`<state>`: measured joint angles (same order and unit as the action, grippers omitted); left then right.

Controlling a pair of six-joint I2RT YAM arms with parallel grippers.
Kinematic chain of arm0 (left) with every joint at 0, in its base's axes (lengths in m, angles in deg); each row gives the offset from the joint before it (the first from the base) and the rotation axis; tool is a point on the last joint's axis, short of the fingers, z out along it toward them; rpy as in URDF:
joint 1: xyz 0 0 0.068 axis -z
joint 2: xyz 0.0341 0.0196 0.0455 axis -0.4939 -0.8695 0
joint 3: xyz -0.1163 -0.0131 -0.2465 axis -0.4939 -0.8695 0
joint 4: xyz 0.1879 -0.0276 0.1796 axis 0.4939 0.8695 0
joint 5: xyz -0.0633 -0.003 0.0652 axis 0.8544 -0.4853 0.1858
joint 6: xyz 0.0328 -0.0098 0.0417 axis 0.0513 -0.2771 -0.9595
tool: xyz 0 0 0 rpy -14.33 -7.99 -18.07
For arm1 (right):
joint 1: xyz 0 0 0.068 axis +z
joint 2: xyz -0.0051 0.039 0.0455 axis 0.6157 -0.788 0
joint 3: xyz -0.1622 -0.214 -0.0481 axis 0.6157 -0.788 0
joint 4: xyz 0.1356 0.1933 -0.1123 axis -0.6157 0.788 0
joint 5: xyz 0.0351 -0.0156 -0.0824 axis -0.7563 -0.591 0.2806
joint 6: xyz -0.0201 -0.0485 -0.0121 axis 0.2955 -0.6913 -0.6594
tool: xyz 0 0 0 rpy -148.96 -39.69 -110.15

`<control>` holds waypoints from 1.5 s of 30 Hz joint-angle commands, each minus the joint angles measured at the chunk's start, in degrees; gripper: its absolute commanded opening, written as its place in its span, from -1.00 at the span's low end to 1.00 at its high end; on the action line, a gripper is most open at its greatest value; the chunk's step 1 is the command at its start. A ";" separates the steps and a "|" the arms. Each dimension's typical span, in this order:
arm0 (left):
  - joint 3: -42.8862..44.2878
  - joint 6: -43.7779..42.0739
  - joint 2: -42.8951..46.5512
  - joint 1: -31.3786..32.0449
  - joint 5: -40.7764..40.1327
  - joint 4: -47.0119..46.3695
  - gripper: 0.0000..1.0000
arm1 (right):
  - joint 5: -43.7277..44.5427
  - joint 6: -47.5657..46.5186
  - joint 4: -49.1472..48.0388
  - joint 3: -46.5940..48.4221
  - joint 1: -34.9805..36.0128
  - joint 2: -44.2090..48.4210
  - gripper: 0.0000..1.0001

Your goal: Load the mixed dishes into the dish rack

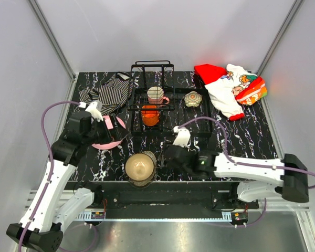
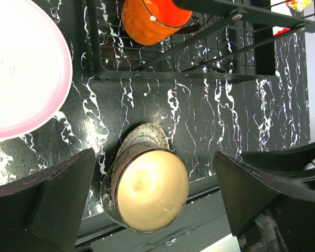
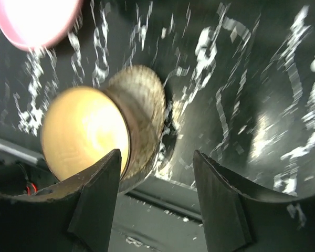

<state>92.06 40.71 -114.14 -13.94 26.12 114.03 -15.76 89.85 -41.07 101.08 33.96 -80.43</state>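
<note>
The black wire dish rack [image 1: 138, 97] stands mid-table and holds the cream-pink mug [image 1: 156, 94] and the small orange cup [image 1: 150, 114]. The small floral cup [image 1: 192, 98] sits in the right part of the rack. The pink plate [image 1: 106, 143] lies at the left, partly under my left gripper [image 1: 113, 131], which is open and empty above it. The brownish bowl [image 1: 140, 167] sits at the near edge. My right gripper [image 1: 165, 156] is open, just right of the bowl [image 3: 94, 136], with one finger beside its rim. The tan-gold plate is out of view.
A striped black-white cloth [image 1: 109, 90] lies at the back left. A red-white printed cloth [image 1: 230, 88] lies at the back right. The table's near edge runs just in front of the bowl [image 2: 147, 189]. The rack's front rail [image 2: 163, 73] and the orange cup [image 2: 152, 21] show in the left wrist view.
</note>
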 commanded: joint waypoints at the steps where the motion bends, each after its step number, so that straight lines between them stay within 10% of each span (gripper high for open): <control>1: 1.35 -0.19 0.94 -0.28 -0.84 0.47 0.98 | 0.71 8.95 -2.53 3.39 3.88 -6.34 0.25; 29: 0.39 -1.06 1.90 -0.28 -1.81 1.00 0.98 | -5.54 10.97 -11.85 4.45 5.56 -21.39 -0.41; 36: 0.21 -0.89 1.99 -0.19 -1.98 1.00 0.98 | -5.71 9.22 -13.69 3.57 5.64 -20.77 -0.93; 45: 0.65 -1.15 1.90 -0.28 -2.25 1.08 0.98 | -2.12 5.17 -13.35 2.61 5.56 -13.14 -1.00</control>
<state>92.04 40.62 -112.85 -13.94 25.07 116.19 -21.97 96.37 -50.27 103.31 39.47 -101.41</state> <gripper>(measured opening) 0.987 0.038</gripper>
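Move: The beige bowl, stacked over the glass bowl and speckled plate, lies about 12 cm to the right gripper's left, 2 cm back and 11 cm below. From that gripper, the pink plate is roughly 27 cm left and 13 cm ahead; the orange mug is some 9 cm left and 20 cm ahead. From the idle left gripper, the beige bowl lies about 7 cm back, 7 cm right and 19 cm below. Bring the open right gripper down about 9 cm while carrying it some 6 cm left and a little back, to the beige bowl's near right rim, tipping the fingers about 10 degrees further down. Close them during the later descent until they pinch the thin rim, one finger on each side. ##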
